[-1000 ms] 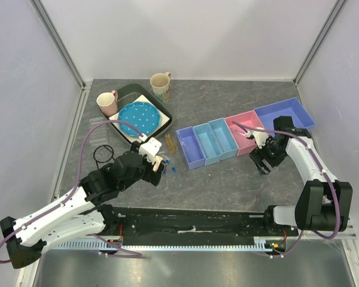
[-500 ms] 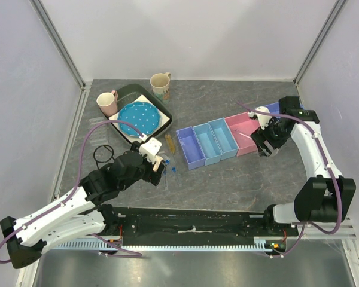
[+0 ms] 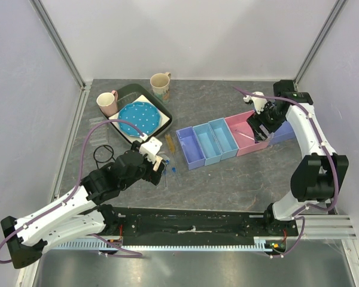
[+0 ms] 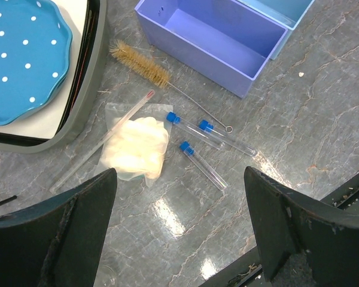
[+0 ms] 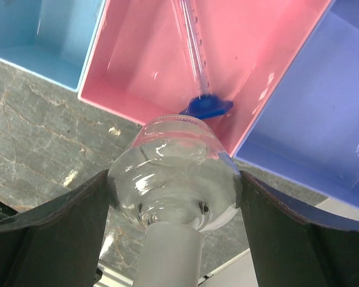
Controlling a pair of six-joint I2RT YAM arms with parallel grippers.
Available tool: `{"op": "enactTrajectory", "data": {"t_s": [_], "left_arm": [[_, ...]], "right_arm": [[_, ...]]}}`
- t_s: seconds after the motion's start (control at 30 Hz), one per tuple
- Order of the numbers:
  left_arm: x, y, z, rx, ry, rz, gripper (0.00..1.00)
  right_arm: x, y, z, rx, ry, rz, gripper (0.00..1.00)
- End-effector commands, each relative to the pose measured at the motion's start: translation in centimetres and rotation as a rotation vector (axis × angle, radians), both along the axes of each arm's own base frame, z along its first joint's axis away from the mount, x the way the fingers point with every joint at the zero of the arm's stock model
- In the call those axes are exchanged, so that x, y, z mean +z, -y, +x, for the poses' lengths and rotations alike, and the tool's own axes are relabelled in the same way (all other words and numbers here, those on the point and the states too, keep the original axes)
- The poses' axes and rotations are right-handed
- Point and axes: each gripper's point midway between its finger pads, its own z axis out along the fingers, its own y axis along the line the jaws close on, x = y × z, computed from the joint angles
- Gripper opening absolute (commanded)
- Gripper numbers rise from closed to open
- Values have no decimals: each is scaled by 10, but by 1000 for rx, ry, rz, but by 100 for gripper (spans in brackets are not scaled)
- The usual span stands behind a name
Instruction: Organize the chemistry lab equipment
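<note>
My right gripper (image 5: 175, 182) is shut on a small clear flask (image 5: 170, 149), whose white stopper (image 5: 167, 260) points toward the wrist. It hangs over the near wall of the pink bin (image 5: 137, 72), close to the dark blue bin (image 5: 311, 113). A thin cylinder with a blue hexagonal base (image 5: 207, 107) lies inside the pink bin. My left gripper (image 4: 179, 200) is open above the table. Beyond it lie three blue-capped clear tubes (image 4: 202, 164), a whitish bag (image 4: 136, 149), a thin glass rod (image 4: 102, 149) and a tan bristle brush (image 4: 140, 63).
A purple bin (image 3: 189, 147) and two light blue bins (image 3: 215, 139) stand in a row left of the pink one. A dark tray (image 3: 131, 92) at the back left holds a blue dotted plate (image 3: 137, 118). Two mugs (image 3: 107, 103) stand by it. A black ring (image 3: 103, 153) lies near the left arm.
My right arm has carried the flask away from the table in front of the bins, back and up, until it is over the pink and dark blue bins. The left arm has stayed still.
</note>
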Motion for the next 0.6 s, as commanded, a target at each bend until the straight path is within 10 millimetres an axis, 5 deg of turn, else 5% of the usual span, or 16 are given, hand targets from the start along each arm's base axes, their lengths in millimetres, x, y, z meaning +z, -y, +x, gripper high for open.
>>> {"op": "enactTrajectory", "data": {"t_s": [0.0, 0.3, 0.57], "left_arm": [[4, 2, 7, -5, 39, 1, 93], [1, 1, 10, 5, 40, 16, 93], [-1, -2, 13, 19, 46, 27, 93]], "right_arm": [[13, -9, 27, 6, 60, 6, 56], [-1, -27, 75, 36, 98, -74, 57], [-35, -27, 119, -22, 92, -133, 57]]}}
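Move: My right hand holds the stoppered flask just short of the pink box's near edge; that box's middle lies about 8 cm ahead, 4 cm to the left and some 10 cm below. The blue-based cylinder lies inside it, roughly 7 cm ahead and 4 cm left. The large blue box is about 14 cm ahead and 10 cm right, the nearest light-blue box 6 cm ahead and 14 cm left. From my left hand, the pink box is around 21 cm ahead and 34 cm right. Keeping my grip on the flask, I carry it with my right hand forward about 9 cm over the near edge of the pink box, drifting some 3 cm left as I go. I sink about 4 cm on the way, faster towards the end, and my fingers stay at the same opening around the glass. ##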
